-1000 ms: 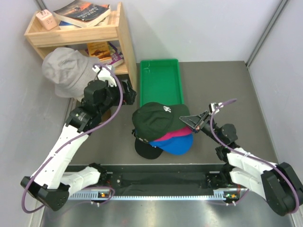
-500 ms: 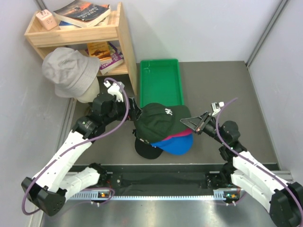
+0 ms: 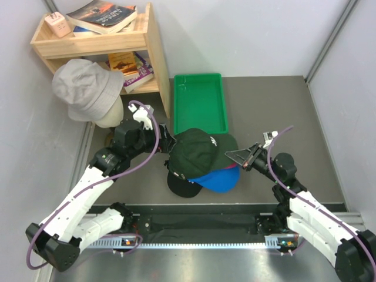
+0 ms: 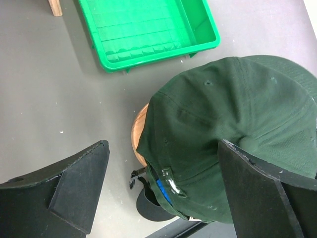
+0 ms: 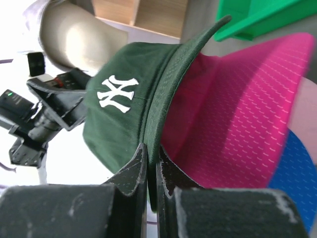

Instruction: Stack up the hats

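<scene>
A dark green cap point(image 3: 198, 150) with a white logo lies on top of a pile of hats. Under it show a magenta cap point(image 3: 222, 170), a bright blue cap point(image 3: 220, 181) and a black cap's brim point(image 3: 180, 187). My right gripper point(image 3: 235, 156) is shut on the green cap's brim point(image 5: 168, 84), with the magenta cap point(image 5: 237, 114) and blue cap point(image 5: 292, 178) just below. My left gripper point(image 3: 168, 141) is open, its jaws set on either side of the back of the green cap point(image 4: 233, 124). The lavender cap is hidden.
A green tray point(image 3: 200, 100) lies behind the pile. A wooden shelf point(image 3: 153, 53) with books stands at the back left, beside a mannequin head wearing a grey bucket hat point(image 3: 85, 88). A wooden disc point(image 4: 138, 134) shows under the pile. A black rail point(image 3: 194, 224) runs along the near edge.
My left gripper has moved down to the back of the green cap. My right gripper, still holding the brim, has shifted slightly down and the cap sits lower on the pile.
</scene>
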Motion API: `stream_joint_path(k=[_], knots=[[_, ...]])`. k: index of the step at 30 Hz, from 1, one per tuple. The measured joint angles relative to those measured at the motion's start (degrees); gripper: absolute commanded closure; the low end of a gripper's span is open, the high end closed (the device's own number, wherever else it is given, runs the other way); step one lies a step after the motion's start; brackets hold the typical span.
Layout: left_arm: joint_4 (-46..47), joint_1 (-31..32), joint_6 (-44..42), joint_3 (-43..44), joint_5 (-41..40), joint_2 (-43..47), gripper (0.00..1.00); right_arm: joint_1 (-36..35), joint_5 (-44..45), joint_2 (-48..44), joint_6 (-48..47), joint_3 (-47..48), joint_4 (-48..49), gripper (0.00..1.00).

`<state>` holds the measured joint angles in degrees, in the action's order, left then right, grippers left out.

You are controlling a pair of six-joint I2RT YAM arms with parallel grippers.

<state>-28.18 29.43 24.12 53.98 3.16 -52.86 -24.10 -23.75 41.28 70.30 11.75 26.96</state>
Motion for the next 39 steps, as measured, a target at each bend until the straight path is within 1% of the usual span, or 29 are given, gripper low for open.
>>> stream_joint_path(k=[9, 12, 14, 15, 16, 18, 19, 22, 25, 29, 32, 35, 39], knots=[[0.00, 0.07, -0.28, 0.02, -1.05, -0.70, 0.04, -0.07, 1.66, -0.79, -0.37, -0.31, -3.15, 0.98], [0.02, 0.11, -0.44, 0.02, -1.42, -1.33, 0.04, -0.07, 1.86, -0.76, -1.22, 0.94, -5.49, 0.90], [0.02, 0.11, -0.63, 0.07, -1.60, -1.66, 0.04, -0.11, 2.16, -0.76, -2.01, 1.88, -7.48, 0.83], [-0.02, 0.11, -0.72, 0.20, -1.70, -1.84, 0.04, -0.11, 2.47, -0.79, -2.49, 2.45, -8.87, 0.78], [-0.02, 0.11, -0.87, 0.39, -2.01, -2.05, 0.03, -0.11, 2.91, -0.81, -3.15, 3.08, -10.47, 0.67], [-0.02, 0.15, -1.18, 0.96, -2.93, -2.49, 0.03, -0.11, 4.15, -1.09, -4.66, 4.39, -14.29, 0.54], [-0.04, 0.15, -1.36, 1.31, -3.28, -2.75, 0.02, -0.09, 5.16, -1.44, -5.75, 5.05, -17.03, 0.40], [0.00, 0.15, -1.75, 2.69, -4.72, -3.80, 0.01, 0.02, 9.03, -2.51, -8.59, 6.58, -24.11, 0.26], [0.02, 0.15, -1.77, 4.20, -6.69, -5.25, 0.01, 0.07, 12.22, -3.39, -11.26, 8.57, -30.36, 0.19], [0.04, 0.15, -1.70, 6.01, -9.49, -7.17, 0.01, 0.07, 17.00, -3.93, -15.08, 13.81, -38.71, 0.16], [0.00, 0.15, -1.38, 8.00, -11.26, -9.20, 0.01, 0.15, 21.44, -3.93, -17.66, 18.40, -43.10, 0.16], [0.28, 0.15, -0.94, 9.97, -12.35, -11.32, 0.01, 0.26, 26.53, -3.50, -20.39, 23.34, -46.40, 0.16], [1.14, 0.15, 0.11, 10.38, -13.64, -11.80, 0.01, 0.28, 34.01, -2.43, -24.74, 29.59, -48.63, 0.15]])
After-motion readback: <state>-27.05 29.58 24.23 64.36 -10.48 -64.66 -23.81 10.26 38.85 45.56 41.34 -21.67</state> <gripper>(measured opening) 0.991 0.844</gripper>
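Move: The right hand has the dark green cap's brim in its shut fingers; that cap's middle lies about 11 cm to the left, roughly level in depth and height. Just beneath the brim, the magenta cap sits around 7 cm left and 2 back, the blue cap 9 left and 8 back, while the green tray lies some 22 ahead and 13 left, well below. From the left hand, the green cap is roughly 12 cm right, 5 back and a little below. The right fingers, still pinching the green cap's brim, sink slightly, then open wide and let go, dipping about 4 cm in all. The hand draws off to the right by some 10 cm, then also climbs and goes forward, turning about 30 degrees clockwise and rolling its left side down. The left hand, fingers still wide open, eases forward about 6 cm and slightly up, away from the stack. ##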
